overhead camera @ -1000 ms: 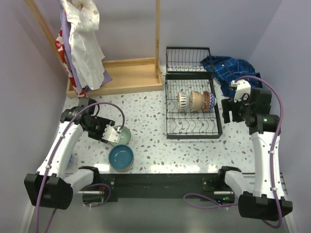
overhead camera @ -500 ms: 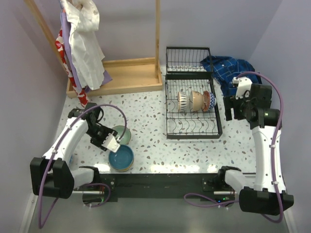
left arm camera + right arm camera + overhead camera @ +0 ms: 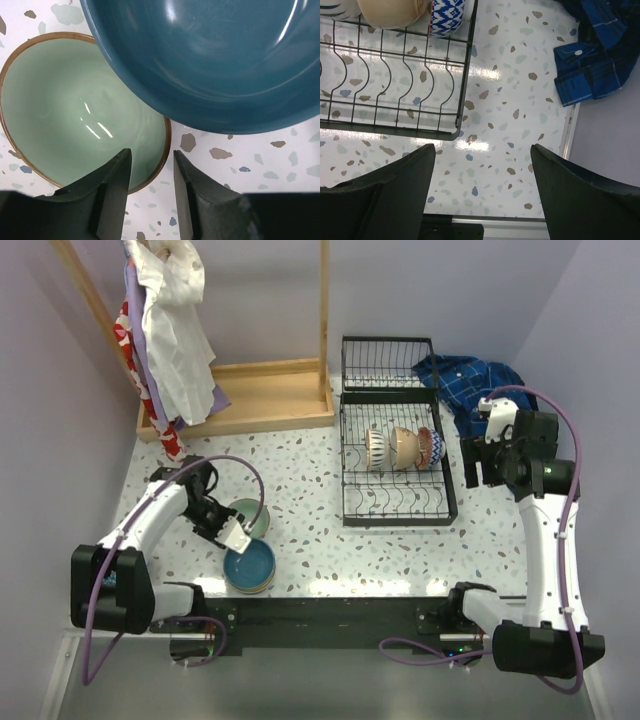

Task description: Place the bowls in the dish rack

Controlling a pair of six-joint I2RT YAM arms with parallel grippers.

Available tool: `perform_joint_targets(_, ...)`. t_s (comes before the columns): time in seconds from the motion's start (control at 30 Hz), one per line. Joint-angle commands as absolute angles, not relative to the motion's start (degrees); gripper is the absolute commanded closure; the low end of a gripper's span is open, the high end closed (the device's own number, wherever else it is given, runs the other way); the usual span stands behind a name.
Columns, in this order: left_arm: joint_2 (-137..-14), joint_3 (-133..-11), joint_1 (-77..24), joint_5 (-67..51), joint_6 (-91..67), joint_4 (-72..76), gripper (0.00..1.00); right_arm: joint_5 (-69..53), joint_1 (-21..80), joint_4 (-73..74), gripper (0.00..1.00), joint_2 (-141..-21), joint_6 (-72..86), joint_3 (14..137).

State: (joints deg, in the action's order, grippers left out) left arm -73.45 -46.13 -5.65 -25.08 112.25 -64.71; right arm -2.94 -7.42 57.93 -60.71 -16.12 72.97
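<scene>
A pale green bowl (image 3: 254,513) with a brown rim sits on the table, and a teal blue bowl (image 3: 249,566) lies just in front of it. My left gripper (image 3: 236,533) is low over the green bowl's left edge. In the left wrist view the left gripper (image 3: 152,152) is open, one finger above the green bowl (image 3: 75,110) and the other outside its rim, with gaps on both sides. The teal bowl (image 3: 200,60) overlaps the green one. The black dish rack (image 3: 395,502) holds three bowls (image 3: 404,447) on edge. My right gripper (image 3: 476,466) hangs open and empty to the right of the rack.
A blue plaid shirt (image 3: 470,385) lies behind the right arm, near the rack's raised end panel (image 3: 387,362). A wooden clothes stand (image 3: 250,400) with hanging garments fills the back left. In the right wrist view the rack's corner (image 3: 455,131) and the table's right edge (image 3: 568,135) show.
The left gripper has moved down towards the near edge onto the green bowl's rim and its jaws have narrowed. The right arm has barely shifted.
</scene>
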Motion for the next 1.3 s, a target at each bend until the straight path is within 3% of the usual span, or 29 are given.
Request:
perform_joint_targets(0.0, -73.3, -44.0, -5.6, -28.3, 123.3, -59.3, 0.59, -2.3, -7.5, 57.2, 0.19, -60.9, -15.7, 74.1)
perform_joint_targets(0.17, -74.1, -43.5, -7.0, -28.5, 121.5, -56.5, 0.73, -2.2, -7.4, 56.6, 0.19, -61.3, -15.6, 74.3)
perform_joint_targets(0.27, -75.5, -45.3, -7.2, -28.4, 118.4, -56.6, 0.90, -2.4, -7.5, 56.3, 0.19, -61.3, -15.4, 73.7)
perform_joint_targets(0.3, -75.9, -46.6, -7.2, -28.3, 117.3, -55.7, 1.00, -2.5, -7.4, 56.2, 0.19, -61.3, -15.3, 73.7)
perform_joint_targets(0.57, -82.6, -60.6, -8.1, -33.6, 106.4, -55.5, 1.00, -2.8, -7.5, 55.5, 0.19, -61.5, -15.3, 73.0)
perform_joint_targets(0.83, -88.7, -80.6, -18.2, -44.8, 84.9, -53.8, 1.00, -1.7, -7.4, 55.4, 0.19, -62.0, -14.9, 72.8)
perform_joint_targets(1.0, -93.7, -87.4, -20.0, -54.5, 48.7, -33.3, 1.00, -1.6, -7.5, 56.9, 0.19, -62.4, -13.9, 73.5)
perform_joint_targets(1.13, -97.2, -86.0, -20.5, -59.8, 19.3, -11.4, 1.00, -0.8, -7.7, 58.4, 0.19, -63.0, -14.2, 75.1)
perform_joint_targets(1.27, -98.3, -76.9, -20.5, -62.1, -17.9, 25.8, 1.00, -0.2, -7.8, 59.4, 0.19, -63.8, -14.7, 76.2)
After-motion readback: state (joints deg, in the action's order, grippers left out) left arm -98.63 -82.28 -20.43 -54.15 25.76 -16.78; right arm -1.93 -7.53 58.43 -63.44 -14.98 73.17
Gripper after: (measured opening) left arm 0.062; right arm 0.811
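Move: The green bowl's middle lies about 5 cm to the left hand's right, 2 cm ahead and 3 cm below; the near-left part of its rim is already between the open fingers. The blue bowl sits some 8 cm back and 5 cm right of the hand. The striped bowl in the rack is about 36 cm right and 18 cm ahead. From the right hand, the green bowl is roughly 55 cm left, 4 cm back and 22 cm below. The left fingers sink about 1 cm and shut on the green bowl's rim, pinching its wall, then carry the bowl forward, and increasingly right and up, towards the rack: around 20 cm each forward and right, a little less up. As the hand speeds up, the wrist swings nearly 60 degrees, until the downward fingers point rightwards and almost level. ##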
